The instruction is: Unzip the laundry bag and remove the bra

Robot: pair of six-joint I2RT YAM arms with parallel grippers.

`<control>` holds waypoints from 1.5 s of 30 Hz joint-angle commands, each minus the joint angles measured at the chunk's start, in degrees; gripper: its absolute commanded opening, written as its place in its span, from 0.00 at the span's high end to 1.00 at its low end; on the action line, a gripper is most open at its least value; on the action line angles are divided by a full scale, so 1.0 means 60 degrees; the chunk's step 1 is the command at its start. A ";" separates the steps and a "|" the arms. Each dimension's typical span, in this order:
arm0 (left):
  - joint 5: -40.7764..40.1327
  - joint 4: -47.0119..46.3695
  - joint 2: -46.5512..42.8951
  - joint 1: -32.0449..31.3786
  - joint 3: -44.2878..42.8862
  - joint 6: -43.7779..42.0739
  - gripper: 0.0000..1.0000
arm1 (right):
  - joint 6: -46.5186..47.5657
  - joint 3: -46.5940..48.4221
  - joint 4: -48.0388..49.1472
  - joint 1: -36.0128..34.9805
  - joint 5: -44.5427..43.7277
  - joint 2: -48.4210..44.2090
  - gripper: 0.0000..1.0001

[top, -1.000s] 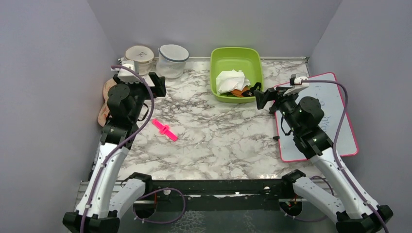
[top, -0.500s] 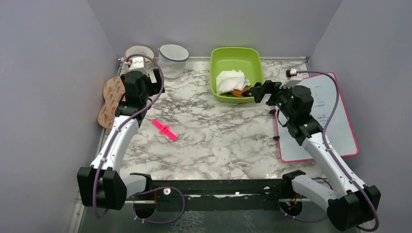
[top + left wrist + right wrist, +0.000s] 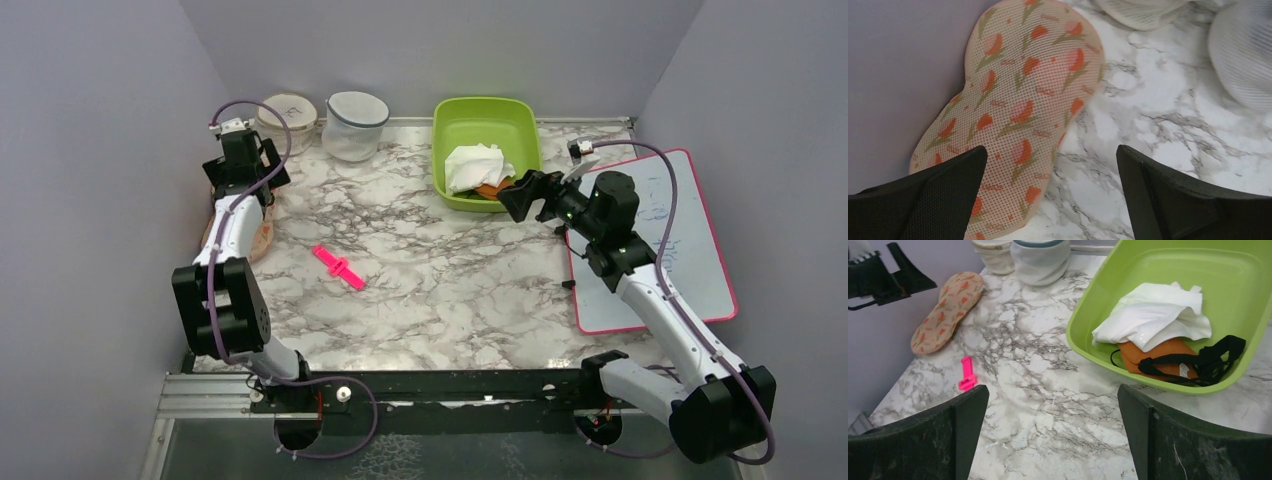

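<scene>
The laundry bag (image 3: 1018, 100), a peach two-lobed mesh case with orange-red flower motifs, lies flat against the left wall, zipped as far as I can tell. My left gripper (image 3: 1050, 155) hovers open above its near lobe, one finger over the mesh and the other over marble. In the top view the left arm covers most of the laundry bag (image 3: 266, 232), with the left gripper (image 3: 240, 165) near the wall. The right wrist view shows the laundry bag (image 3: 945, 312) at far left. My right gripper (image 3: 520, 195) is open over bare marble, empty. The bra is in the green tub.
A green tub (image 3: 487, 110) at the back holds a white cloth (image 3: 1153, 312) and the black-and-orange bra (image 3: 1178, 360). Two round white mesh tubs (image 3: 355, 125) (image 3: 288, 110) stand back left. A pink clip (image 3: 338, 266) lies mid-table. A pink-rimmed whiteboard (image 3: 660, 250) lies right.
My left arm has swung out to the left and down, bringing its gripper over the laundry bag by the wall. The right gripper has edged left along the tub's front. Both stay open.
</scene>
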State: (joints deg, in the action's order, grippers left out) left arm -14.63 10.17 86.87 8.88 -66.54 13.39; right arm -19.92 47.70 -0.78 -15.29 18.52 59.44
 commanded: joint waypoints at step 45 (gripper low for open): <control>0.7553 -0.1925 -0.2417 -0.2769 0.1099 -0.3580 1.00 | -0.0174 0.0372 0.0464 0.0073 0.1355 0.0812 0.00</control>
State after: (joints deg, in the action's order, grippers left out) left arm 20.80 5.48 79.02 -4.01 -64.14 5.21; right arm -20.97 48.47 1.32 -15.25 26.81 64.55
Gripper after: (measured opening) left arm 0.009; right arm 0.997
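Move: The flowered laundry bag lies on the table about 16 cm below the open left hand, its middle roughly 5 cm ahead and 4 cm to the left. From the same hand, one mesh tub stands about 18 cm ahead and 8 cm right, the other level with that tub but 22 cm right; the pink strip lies 10 cm back and 20 cm right. From the right hand the bag is some 68 cm left, 15 cm ahead and 22 cm below. The left hand sinks about 15 cm, pinches the laundry bag, lifts it and swings it 20 cm right. ##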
